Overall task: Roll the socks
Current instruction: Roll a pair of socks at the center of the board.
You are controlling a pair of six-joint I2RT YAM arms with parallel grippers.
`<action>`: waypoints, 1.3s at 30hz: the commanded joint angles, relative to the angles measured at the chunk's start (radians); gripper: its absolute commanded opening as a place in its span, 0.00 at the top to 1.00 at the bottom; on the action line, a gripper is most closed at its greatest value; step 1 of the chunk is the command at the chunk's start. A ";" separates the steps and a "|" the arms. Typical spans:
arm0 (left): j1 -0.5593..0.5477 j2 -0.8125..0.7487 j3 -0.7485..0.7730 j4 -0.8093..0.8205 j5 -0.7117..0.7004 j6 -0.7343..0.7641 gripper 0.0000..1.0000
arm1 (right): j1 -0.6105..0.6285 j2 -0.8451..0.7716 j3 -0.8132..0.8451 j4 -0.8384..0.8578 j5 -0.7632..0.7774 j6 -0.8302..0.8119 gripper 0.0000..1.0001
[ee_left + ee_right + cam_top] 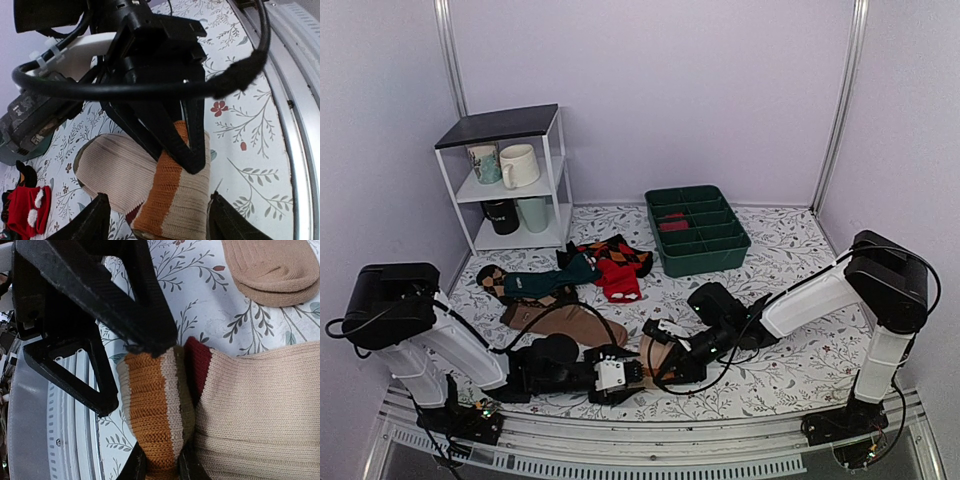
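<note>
The socks [655, 352] lie at the near middle of the table, a beige knit bundle with orange, cream, olive and maroon bands [170, 195]. My right gripper [161, 462] is shut on the striped fold [150, 410], pinching it between its two fingers. It reaches in from the right [668, 362]. My left gripper [160, 200] stands open astride the same bundle. There is a gap on its left side, and its right finger [227, 220] is at the sock's edge. It comes in from the left [623, 372]. The right gripper's black fingers [182, 145] press on top of the bundle.
A plain brown sock [565, 320] lies just behind the left arm, also seen as a tan toe [272, 270]. Teal [545, 283] and red-and-black argyle socks [618, 268] lie mid-table. A green divided bin [697, 230] sits behind, a white shelf with mugs [510, 180] at back left. The table's metal rail [300, 125] is close by.
</note>
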 commanded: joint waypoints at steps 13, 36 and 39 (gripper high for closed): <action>-0.012 0.071 0.064 -0.136 0.026 -0.045 0.61 | 0.003 0.083 -0.027 -0.199 0.014 0.014 0.86; 0.094 0.168 0.261 -0.632 0.314 -0.333 1.00 | 0.000 -0.246 -0.164 0.214 0.298 -0.059 0.56; 0.109 0.213 0.300 -0.711 0.344 -0.352 1.00 | 0.002 -0.362 -0.285 0.355 0.322 -0.114 0.54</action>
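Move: The left hand is open above the left end of the sock roll, whose middle lies about 3 cm to its right, 1 cm ahead and 4 cm below. From that hand, the flat beige part lies roughly 7 cm ahead and 3 cm right, while the brown sock is some 11 cm ahead and 15 cm left, both about 5 cm lower. The right hand still pinches the roll's right end, with the roll's middle about 2 cm to its left, level fore and aft, and 1 cm below. While the right hand keeps its pinch on the roll almost without moving, the left hand sinks about 3 cm over the roll's left end, its fingers closing on the way until they pinch the knit. Once the left has hold, the right fingers open and let go, backing off rightward, forward and up by 2 to 3 cm each, as the left hand rolls its wrist some 25 degrees forward (top side away from the base) and carries the roll about 3 cm to the right, keeping low. ##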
